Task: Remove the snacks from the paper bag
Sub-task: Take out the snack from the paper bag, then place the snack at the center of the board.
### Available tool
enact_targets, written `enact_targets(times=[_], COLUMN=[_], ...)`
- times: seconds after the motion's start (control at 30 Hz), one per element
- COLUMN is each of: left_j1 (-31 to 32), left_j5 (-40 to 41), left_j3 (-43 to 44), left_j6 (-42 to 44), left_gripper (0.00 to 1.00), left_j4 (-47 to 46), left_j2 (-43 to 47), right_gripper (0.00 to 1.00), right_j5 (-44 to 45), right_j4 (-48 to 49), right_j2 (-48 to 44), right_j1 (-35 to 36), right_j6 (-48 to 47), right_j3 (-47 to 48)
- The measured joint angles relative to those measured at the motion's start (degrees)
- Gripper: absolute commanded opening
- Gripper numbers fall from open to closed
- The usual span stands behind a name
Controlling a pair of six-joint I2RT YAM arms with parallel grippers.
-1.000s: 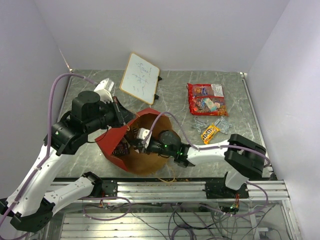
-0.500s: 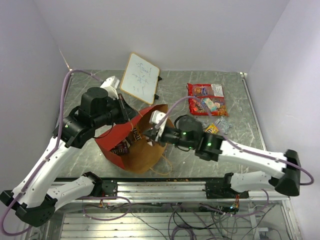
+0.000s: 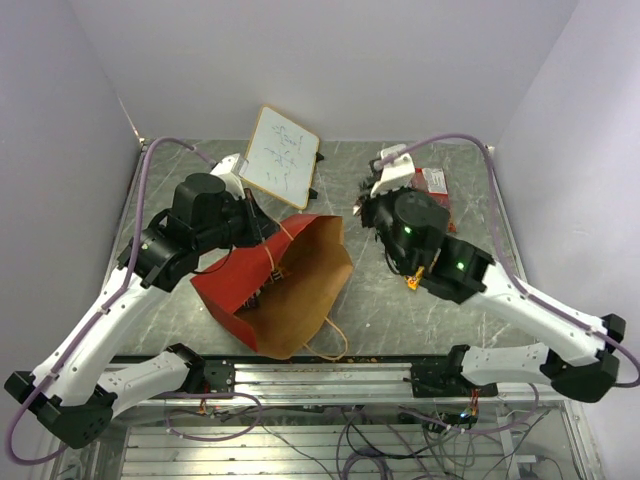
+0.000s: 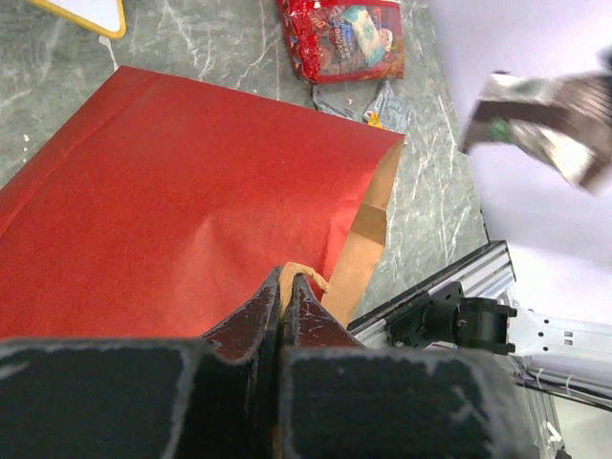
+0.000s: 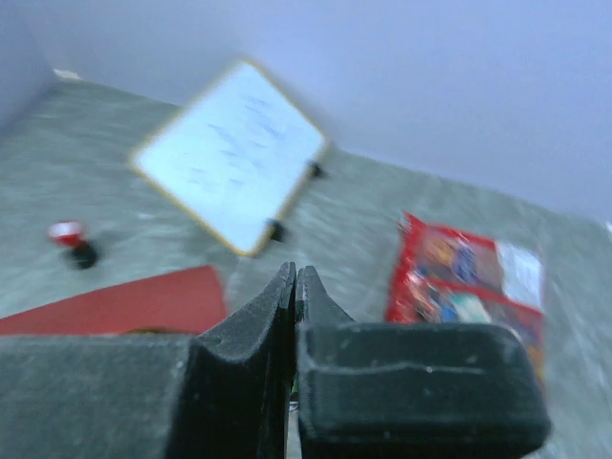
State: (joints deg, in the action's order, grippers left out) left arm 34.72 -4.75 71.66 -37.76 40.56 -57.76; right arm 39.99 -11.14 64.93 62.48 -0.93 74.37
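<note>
The paper bag, red outside and brown inside, lies tilted with its mouth toward the near right. My left gripper is shut on its tan loop handle, which shows pinched between the jaws over the bag's red side. Dark small packets sit inside the mouth. My right gripper is raised to the right of the bag, shut on a small candy packet. The red candy bag lies at the back right, mostly hidden under the right arm in the top view. Small shiny packets lie beside it.
A white tilted whiteboard stands at the back behind the bag. A small red-and-black marker cap lies left of it. The bag's second handle hangs toward the metal rail at the near edge.
My right arm has come out of the bag's mouth and swung up and right, over the snacks on the table. The left gripper has kept hold of the handle and shifted slightly back.
</note>
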Motion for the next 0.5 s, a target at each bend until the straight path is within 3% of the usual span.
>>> enact_targets(times=[0.2,0.5], left_j1=[0.0,0.0], left_j5=[-0.2,-1.31], left_j3=[2.08,2.45], left_j6=[1.33,1.49], left_gripper=[0.07,0.07], left_j4=[0.57,1.64], left_j2=[-0.28,0.39], right_gripper=[0.0,0.0], right_j5=[4.42,0.68], right_j4=[-7.28,-13.27], right_j2=[5.6,10.34], right_j1=[-17.75,-32.54], right_j6=[13.03,22.84], right_j3=[-5.57,-14.49])
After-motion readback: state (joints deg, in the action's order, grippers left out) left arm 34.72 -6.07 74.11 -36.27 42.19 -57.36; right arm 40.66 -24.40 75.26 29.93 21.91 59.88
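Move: The open table by the yellow M&M's pack, where the held snack is going, is about 19 cm right, 2 cm ahead and 40 cm below the right hand. The red candy bag lies level sideways with that pack and 17 cm farther out; the paper bag is some 15 cm left, 6 cm back and 30 cm below the right hand. From the left hand the pack is roughly 31 cm right, 4 cm ahead, 32 cm down. Still pinching the snack, the right hand swoops 21 cm down, 17 right, 9 forward, tipping towards the M&M's. ##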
